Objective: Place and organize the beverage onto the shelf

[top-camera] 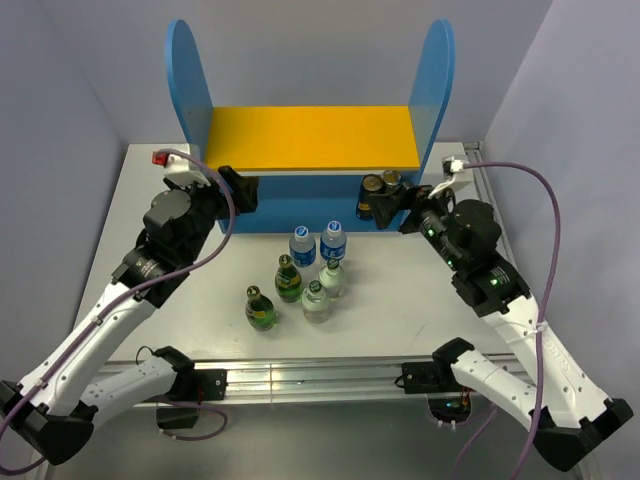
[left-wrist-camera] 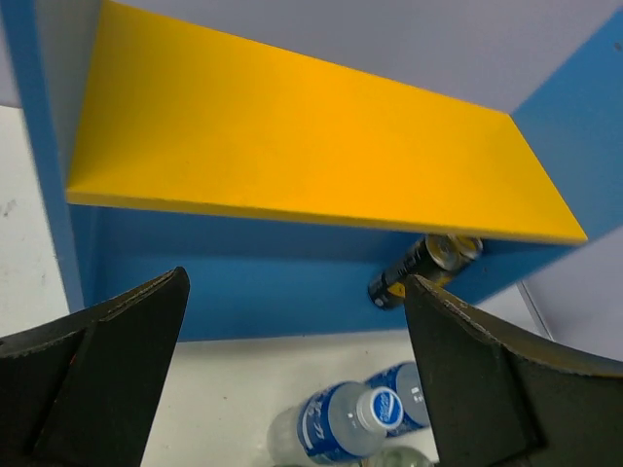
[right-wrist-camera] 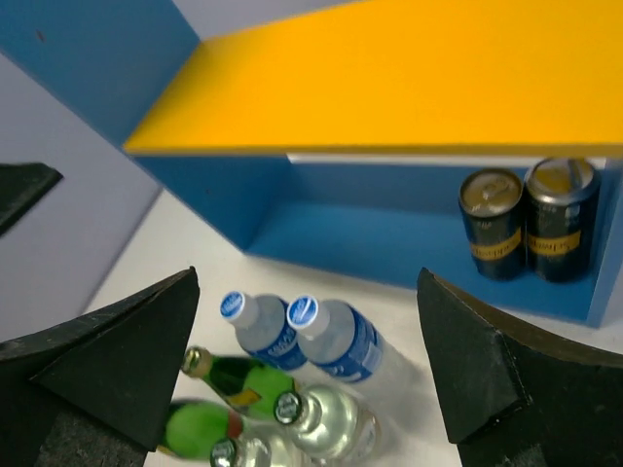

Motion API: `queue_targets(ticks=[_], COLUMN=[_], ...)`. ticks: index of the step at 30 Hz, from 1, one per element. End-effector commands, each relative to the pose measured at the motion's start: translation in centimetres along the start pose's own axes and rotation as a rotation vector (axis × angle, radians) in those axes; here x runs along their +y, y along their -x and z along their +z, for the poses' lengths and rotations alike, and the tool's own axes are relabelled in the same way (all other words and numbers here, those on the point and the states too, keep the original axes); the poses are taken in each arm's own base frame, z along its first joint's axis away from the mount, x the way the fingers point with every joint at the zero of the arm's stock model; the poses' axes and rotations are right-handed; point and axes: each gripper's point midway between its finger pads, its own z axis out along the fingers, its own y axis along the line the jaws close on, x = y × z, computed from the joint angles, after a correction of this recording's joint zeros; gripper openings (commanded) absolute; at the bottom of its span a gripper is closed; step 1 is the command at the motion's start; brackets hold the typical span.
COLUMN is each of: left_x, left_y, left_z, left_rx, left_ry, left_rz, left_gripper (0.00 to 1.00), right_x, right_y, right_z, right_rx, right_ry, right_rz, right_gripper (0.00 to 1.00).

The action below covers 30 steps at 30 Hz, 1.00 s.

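Observation:
The shelf stands at the back of the table, with blue side panels [top-camera: 188, 80], a yellow upper board [top-camera: 310, 138] and a blue base. Two dark cans [top-camera: 378, 190] stand at the right end of its lower level, also in the right wrist view [right-wrist-camera: 526, 222]. Two blue-label water bottles [top-camera: 318, 243], two green bottles [top-camera: 289, 278] and two clear bottles [top-camera: 322, 290] stand clustered on the table in front. My left gripper [top-camera: 243, 190] is open and empty at the shelf's lower left. My right gripper [top-camera: 392, 207] is open and empty just in front of the cans.
The white table [top-camera: 420, 290] ends in a metal rail at the front. Grey walls close in on both sides and behind the shelf. In the right wrist view the bottle cluster [right-wrist-camera: 292, 379] lies between and below my fingers [right-wrist-camera: 506, 370].

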Motion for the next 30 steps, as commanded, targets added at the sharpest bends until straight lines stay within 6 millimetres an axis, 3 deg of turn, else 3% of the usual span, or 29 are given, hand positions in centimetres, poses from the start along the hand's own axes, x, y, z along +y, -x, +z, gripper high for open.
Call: queue_targets(ticks=[1, 6, 9, 13, 19, 23, 27, 30], left_x=[-1.2, -3.3, -4.5, -5.0, -5.5, -5.4, -5.3, -5.3], left_y=[-1.8, -5.9, -7.3, -8.3, -9.3, -10.0, -10.6, -11.0], left_z=[-1.0, -0.8, -0.5, 0.1, 0.7, 0.8, 0.8, 0.9], left_rx=[0.05, 0.133, 0.152, 0.168, 0.186, 0.197, 0.208, 0.216], left_ry=[-0.059, -0.119, -0.16, -0.167, -0.18, -0.184, -0.182, -0.179], left_rz=[0.062, 0.087, 0.093, 0.101, 0.119, 0.124, 0.128, 0.134], left_gripper=[0.99, 0.99, 0.98, 0.97, 0.96, 0.95, 0.95, 0.95], right_x=[-1.3, -0.8, 0.3, 0.5, 1.0, 0.2, -0.5, -0.8], right_y=[-3.6, -7.8, -9.9, -12.5, -14.6, -15.2, -15.6, -15.9], right_z=[0.6, 2.4, 3.3, 4.6, 5.9, 6.6, 7.2, 7.8], right_rx=[0.108, 0.185, 0.216, 0.259, 0.276, 0.254, 0.229, 0.223], right_ry=[-0.078, -0.13, -0.124, -0.154, -0.17, -0.207, -0.237, -0.26], right_rz=[-0.075, -0.125, -0.153, -0.162, -0.182, -0.189, -0.201, -0.215], right_gripper=[1.0, 1.0, 1.0, 1.0, 0.98, 0.94, 0.78, 0.77])
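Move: The right Pocari bottle stands about 7 cm ahead of the right hand, 10 to its left and 25 below; the left Pocari is 1 cm nearer and 7 farther left, the front clear bottle 9 cm nearer and 1 farther left. The left Pocari lies some 2 cm ahead of the left hand, 11 right and 26 below; the green bottle stands 9 cm nearer and 4 left of that Pocari. No contact can be made out: the right hand swoops down about 16 cm and some 9 left to the cap of the right Pocari bottle, easing forward late, fingers tipping down, its left side dipping about 20 degrees, and starts to close. The left hand, still open, sinks and swings right, 8 to 9 cm each, towards the left Pocari, turning slightly clockwise. ##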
